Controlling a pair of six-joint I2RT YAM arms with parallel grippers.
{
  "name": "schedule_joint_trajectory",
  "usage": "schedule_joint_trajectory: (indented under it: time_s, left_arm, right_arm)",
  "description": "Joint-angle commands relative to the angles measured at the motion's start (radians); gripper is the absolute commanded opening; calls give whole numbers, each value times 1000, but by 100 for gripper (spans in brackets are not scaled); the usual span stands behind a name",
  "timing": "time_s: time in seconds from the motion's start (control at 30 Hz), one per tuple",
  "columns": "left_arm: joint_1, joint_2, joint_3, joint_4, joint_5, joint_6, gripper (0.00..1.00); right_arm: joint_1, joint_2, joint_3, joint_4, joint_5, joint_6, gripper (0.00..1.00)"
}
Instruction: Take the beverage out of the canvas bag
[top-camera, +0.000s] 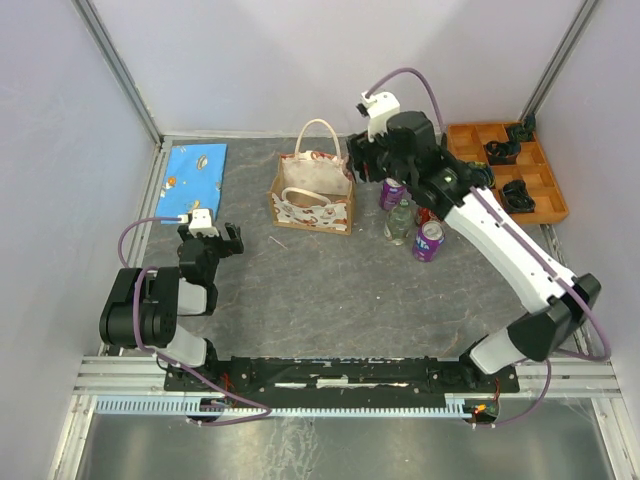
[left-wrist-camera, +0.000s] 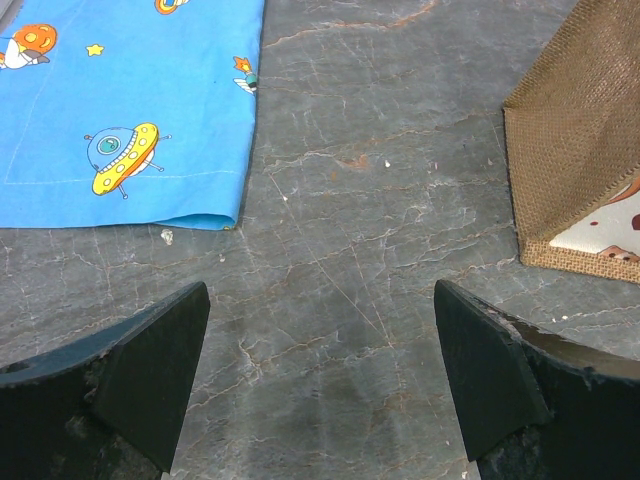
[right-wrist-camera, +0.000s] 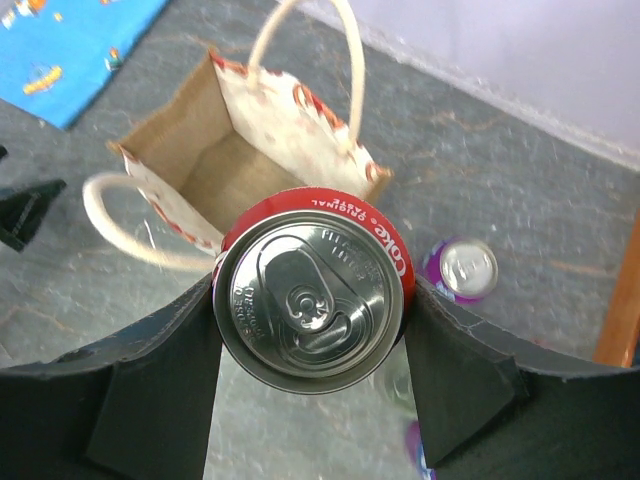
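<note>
The canvas bag (top-camera: 312, 195) stands upright at the middle back of the table, tan with cream handles. In the right wrist view its open inside (right-wrist-camera: 215, 150) looks empty. My right gripper (top-camera: 375, 160) hangs above the table just right of the bag. In its wrist view the right gripper (right-wrist-camera: 312, 330) is shut on a red Coke can (right-wrist-camera: 310, 290), held upright with the top towards the camera. My left gripper (top-camera: 215, 240) is open and empty, low over the table left of the bag; it also shows in the left wrist view (left-wrist-camera: 320, 370), near a corner of the bag (left-wrist-camera: 580, 150).
A purple can (top-camera: 428, 241), a clear bottle (top-camera: 401, 222) and another purple can (top-camera: 392, 192) stand right of the bag, below the right arm. An orange compartment tray (top-camera: 505, 170) sits at the back right. A blue patterned cloth (top-camera: 193, 180) lies at the back left.
</note>
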Motion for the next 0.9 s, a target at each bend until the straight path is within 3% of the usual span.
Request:
schedule_joint_trajectory:
  time_s: [0.0,0.37,0.87]
  left_arm:
    - [-4,-5,21,35,-9,43,99]
    - [-4,-6,21,34,-9,43,99]
    - [-4,-5,21,35,-9,43,99]
  right_arm:
    - [9,-125,-114,51,79,1,0]
    - [49,-239,-439,45,80,88,0]
    - [47,-107,-632,215,87,176,0]
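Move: The red can, already gripped in the right hand, is bound for open table about 8 cm back, 5 cm to the right and 33 cm below. Around that way, roughly 27 cm down, stand the glass bottle 1 cm ahead and 10 cm right, the near purple can 3 cm back and 16 cm right, and the canvas bag 6 cm ahead and 10 cm left. From the left hand, that spot is some 7 cm back, 39 cm right and 7 cm below. The red can is carried down by the right hand some 20 cm, going back and to the right at first (about 10 cm in all), then mostly straight down and slowing, towards the open table on the near side of the bag and bottle. Meanwhile the wrist tips its fingers about 20 degrees further down, the grip unchanged. ##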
